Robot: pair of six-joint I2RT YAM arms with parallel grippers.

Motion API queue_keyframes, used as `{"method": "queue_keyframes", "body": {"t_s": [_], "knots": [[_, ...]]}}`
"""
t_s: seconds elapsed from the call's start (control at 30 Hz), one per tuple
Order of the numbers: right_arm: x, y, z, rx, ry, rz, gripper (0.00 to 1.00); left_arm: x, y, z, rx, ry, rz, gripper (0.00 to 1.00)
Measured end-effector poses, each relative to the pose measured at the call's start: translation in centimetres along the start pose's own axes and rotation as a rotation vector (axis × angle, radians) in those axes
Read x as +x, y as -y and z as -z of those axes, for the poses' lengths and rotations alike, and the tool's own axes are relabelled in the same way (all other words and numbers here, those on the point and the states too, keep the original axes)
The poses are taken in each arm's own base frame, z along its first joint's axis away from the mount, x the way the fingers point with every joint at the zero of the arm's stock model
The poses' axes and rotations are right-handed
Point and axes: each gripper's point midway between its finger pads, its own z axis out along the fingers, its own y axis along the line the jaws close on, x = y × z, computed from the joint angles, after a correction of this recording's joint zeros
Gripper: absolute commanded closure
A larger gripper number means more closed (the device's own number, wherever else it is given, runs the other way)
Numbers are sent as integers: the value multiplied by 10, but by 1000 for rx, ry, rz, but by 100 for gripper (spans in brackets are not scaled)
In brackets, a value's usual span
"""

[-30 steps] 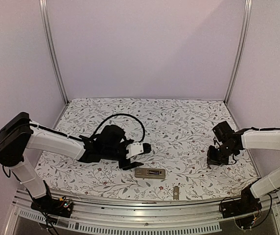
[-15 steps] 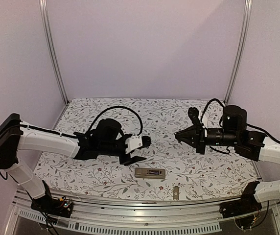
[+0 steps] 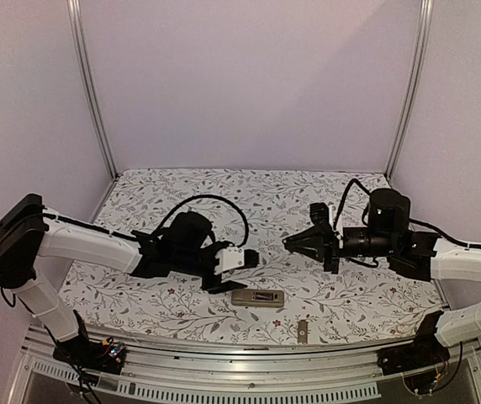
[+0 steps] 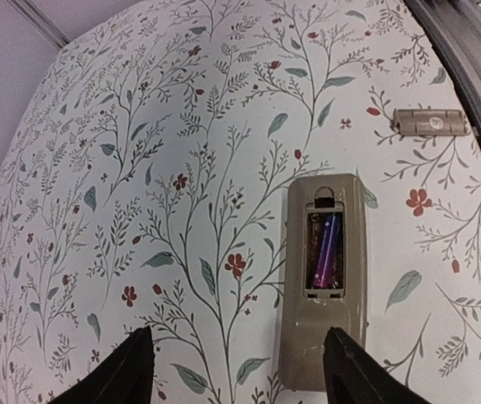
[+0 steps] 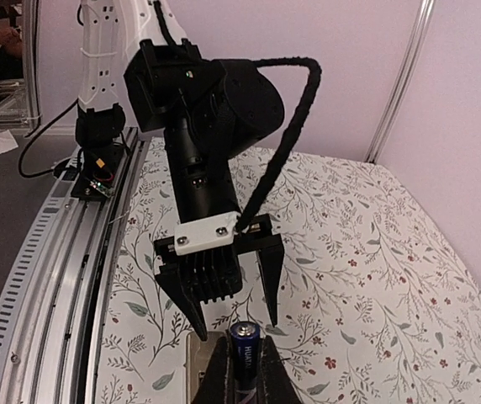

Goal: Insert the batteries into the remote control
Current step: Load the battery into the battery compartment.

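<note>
The remote control (image 4: 323,286) lies back-up on the floral mat, its bay open with one dark battery (image 4: 326,251) inside. In the top view the remote control (image 3: 257,297) sits near the front edge. My left gripper (image 4: 239,380) hovers open just behind it, its right finger over the remote's end; it also shows in the top view (image 3: 239,271) and the right wrist view (image 5: 224,282). My right gripper (image 5: 245,360) is shut on a second battery (image 5: 245,338), blue-black with its metal tip forward. It (image 3: 291,244) hangs in the air, pointing left toward the remote (image 5: 200,358), right of the left gripper.
A small flat grey cover piece (image 4: 430,122) lies on the mat by the front rail, also seen in the top view (image 3: 303,331). The metal rail (image 3: 224,349) runs along the near edge. Pale walls close in the sides and back.
My right arm has lifted from the right side of the mat and swung left toward the centre, carrying the battery. The left gripper has shifted only slightly above the remote.
</note>
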Motion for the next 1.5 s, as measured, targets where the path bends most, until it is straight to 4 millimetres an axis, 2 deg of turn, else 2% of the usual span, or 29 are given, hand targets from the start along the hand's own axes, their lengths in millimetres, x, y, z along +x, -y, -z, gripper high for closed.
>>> {"method": "queue_keyframes", "body": {"t_s": [0.1, 0.2, 0.3, 0.47, 0.7, 1.03, 1.23, 1.5], "knots": [[45, -3, -13, 26, -60, -97, 100, 29, 13, -9, 33, -72, 0, 30], [89, -7, -27, 32, -136, -187, 100, 49, 20, -11, 60, -108, 12, 31], [112, -8, -39, 23, -162, -236, 100, 62, 25, -15, 88, -127, 24, 31], [128, -14, -53, -16, -151, -281, 100, 65, 33, -15, 129, -112, 26, 31], [153, -36, -70, -92, -191, -337, 100, 67, 43, -15, 170, -104, 28, 31], [161, -36, -75, -95, -203, -332, 100, 59, 50, -14, 211, -62, 32, 31], [170, -35, -78, -88, -223, -308, 100, 62, 53, -16, 209, -57, 30, 32], [172, -33, -78, -77, -230, -284, 100, 66, 57, -21, 212, -59, 27, 32]]}}
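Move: The battery compartment, in the right half of the remote and already holding the purple battery, lies about 24 cm below my right hand, 5 cm to its left and 2 cm ahead. The battery cover is 25 cm below, 7 cm back and 3 cm right. My left fingertips hover 4 cm ahead, 11 cm left and 15 cm below. From my left hand, the remote's middle is 9 cm below, 4 cm right and 2 cm back; the cover is 10 cm below, 11 cm back and 14 cm right. I bring the battery, still pinched in my right fingers, down about 18 cm and a little left to just above the compartment, fast at first and then easing, tipping the fingers some 15 degrees further down. My left hand, still open, sinks about 8 cm, drifting back and slightly left, until its fingers straddle the remote's left end. ##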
